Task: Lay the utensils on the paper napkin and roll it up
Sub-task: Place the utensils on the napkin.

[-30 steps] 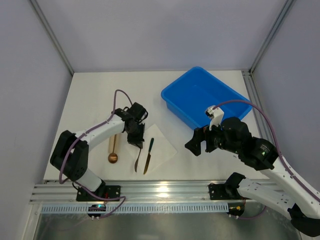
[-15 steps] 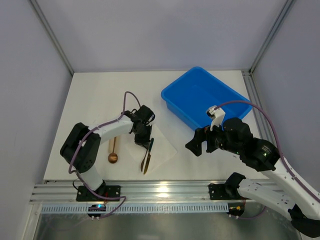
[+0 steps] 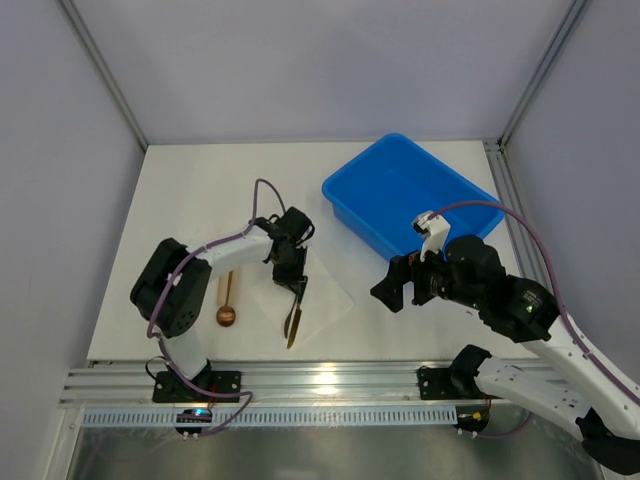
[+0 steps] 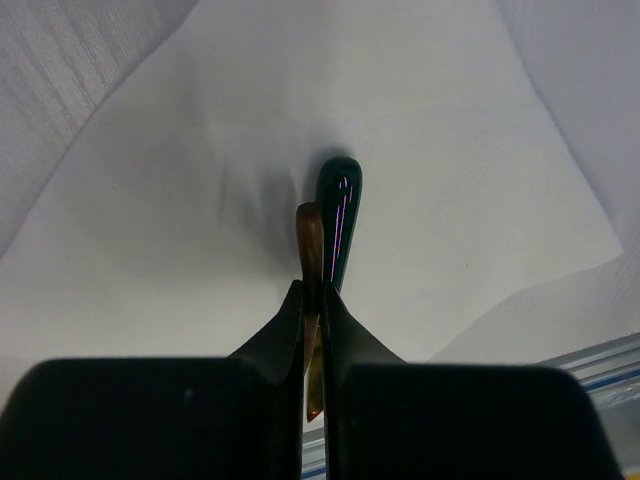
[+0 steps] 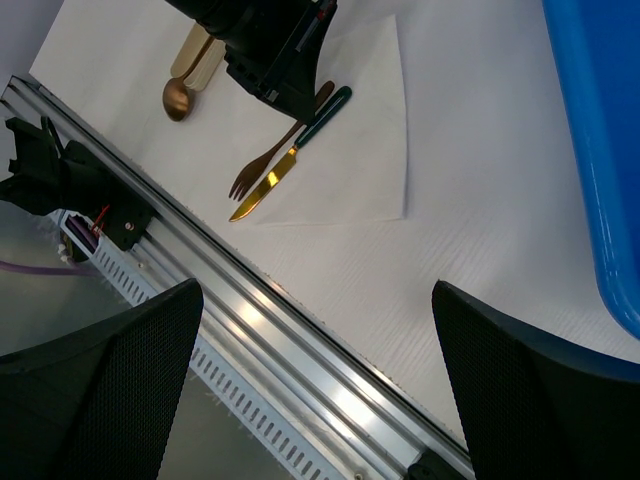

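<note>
The white paper napkin (image 3: 325,288) (image 5: 372,120) (image 4: 430,150) lies in front of the left arm. My left gripper (image 3: 294,284) (image 4: 312,296) is shut on the handle of the bronze fork (image 4: 311,235) (image 5: 250,175), low over the napkin. The fork lies right beside a green-handled knife (image 3: 292,325) (image 5: 262,190) (image 4: 340,210) with a gold blade. The spoon (image 3: 226,315) (image 5: 178,98) rests on the table left of the napkin. My right gripper (image 3: 395,285) (image 5: 315,290) hangs open above the table to the right, holding nothing.
A tan cylinder (image 3: 221,285) (image 5: 200,55) lies next to the spoon's handle. A blue bin (image 3: 400,190) (image 5: 600,150) stands at the back right. The metal rail (image 3: 320,380) (image 5: 300,350) runs along the near table edge.
My left gripper has carried the fork to the right, from the napkin's left edge to beside the knife. The right arm has not moved.
</note>
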You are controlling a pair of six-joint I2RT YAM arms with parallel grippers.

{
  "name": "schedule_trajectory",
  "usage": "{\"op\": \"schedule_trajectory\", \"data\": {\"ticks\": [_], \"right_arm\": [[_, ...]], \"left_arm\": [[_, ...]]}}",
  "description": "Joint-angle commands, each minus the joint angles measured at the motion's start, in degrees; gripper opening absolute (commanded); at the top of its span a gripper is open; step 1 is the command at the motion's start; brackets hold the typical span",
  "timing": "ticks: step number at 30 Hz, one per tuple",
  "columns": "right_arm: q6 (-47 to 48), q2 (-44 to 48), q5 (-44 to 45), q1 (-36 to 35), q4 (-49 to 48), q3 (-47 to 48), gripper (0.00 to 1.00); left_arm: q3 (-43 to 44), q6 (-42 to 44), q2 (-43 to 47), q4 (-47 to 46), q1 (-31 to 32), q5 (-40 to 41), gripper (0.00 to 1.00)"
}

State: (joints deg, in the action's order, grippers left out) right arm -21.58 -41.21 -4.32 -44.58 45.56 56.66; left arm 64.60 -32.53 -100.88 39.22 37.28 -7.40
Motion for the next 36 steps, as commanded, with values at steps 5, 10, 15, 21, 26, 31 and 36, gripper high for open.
{"op": "schedule_trajectory", "data": {"ticks": [5, 10, 15, 21, 26, 31, 36], "right_arm": [[-0.48, 0.43, 0.8, -0.42, -0.56, 0.38, 1.0], [-0.48, 0.25, 0.54, -0.33, -0.74, 0.29, 1.0], [-0.39, 0.17, 0.36, -0.33, -0.91, 0.38, 0.99], [-0.3, 0.17, 0.19, -0.33, -0.91, 0.38, 0.99], [-0.21, 0.25, -0.17, -0.33, -0.91, 0.64, 0.99], [-0.04, 0.43, -0.34, -0.33, -0.74, 0.9, 0.99], [0.31, 0.78, -0.25, -0.33, -0.56, 0.82, 0.99]], "left_arm": [[1.67, 0.81, -0.37, -0.38, 0.08, 1.77, 0.04], [1.58, 0.63, -0.55, -0.81, 0.16, 1.25, 0.13], [1.58, 0.45, -0.2, -0.64, 0.08, 1.42, 0.22], [1.67, 0.28, 1.12, -0.11, 0.16, 1.6, 0.29], [2.37, -0.07, 4.28, 1.9, 0.16, 3.96, 0.31], [4.31, -0.16, 8.59, 7.78, -2.46, 10.46, 0.35], [4.22, 1.42, 12.72, 12.98, -9.67, 16.09, 0.34]]}}
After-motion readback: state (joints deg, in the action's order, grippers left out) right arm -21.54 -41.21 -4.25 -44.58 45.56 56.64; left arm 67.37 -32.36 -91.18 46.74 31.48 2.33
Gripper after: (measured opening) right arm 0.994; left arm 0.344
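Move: The left hand, shut on the fork's handle, is already low over the paper napkin; the napkin's middle is about 3 cm back and 1 cm right of it, 1 cm below. The knife's middle lies some 5 cm straight back and 1 cm down, and the spoon's is about 16 cm to the left, level with the hand in reach. From the idle right hand the napkin is roughly 6 cm ahead, 18 cm left and 23 cm below. Staying almost in place just left of the knife's green handle, the left hand eases down a few millimetres and opens its fingers to about a third, letting go of the fork's handle. It then comes up and away, rising about 6 cm while swinging some 5 cm left and 3 cm forward towards the spoon's side, fingers still parted and the wrist tilting about 10 degrees so that the fingertips swing forward. ##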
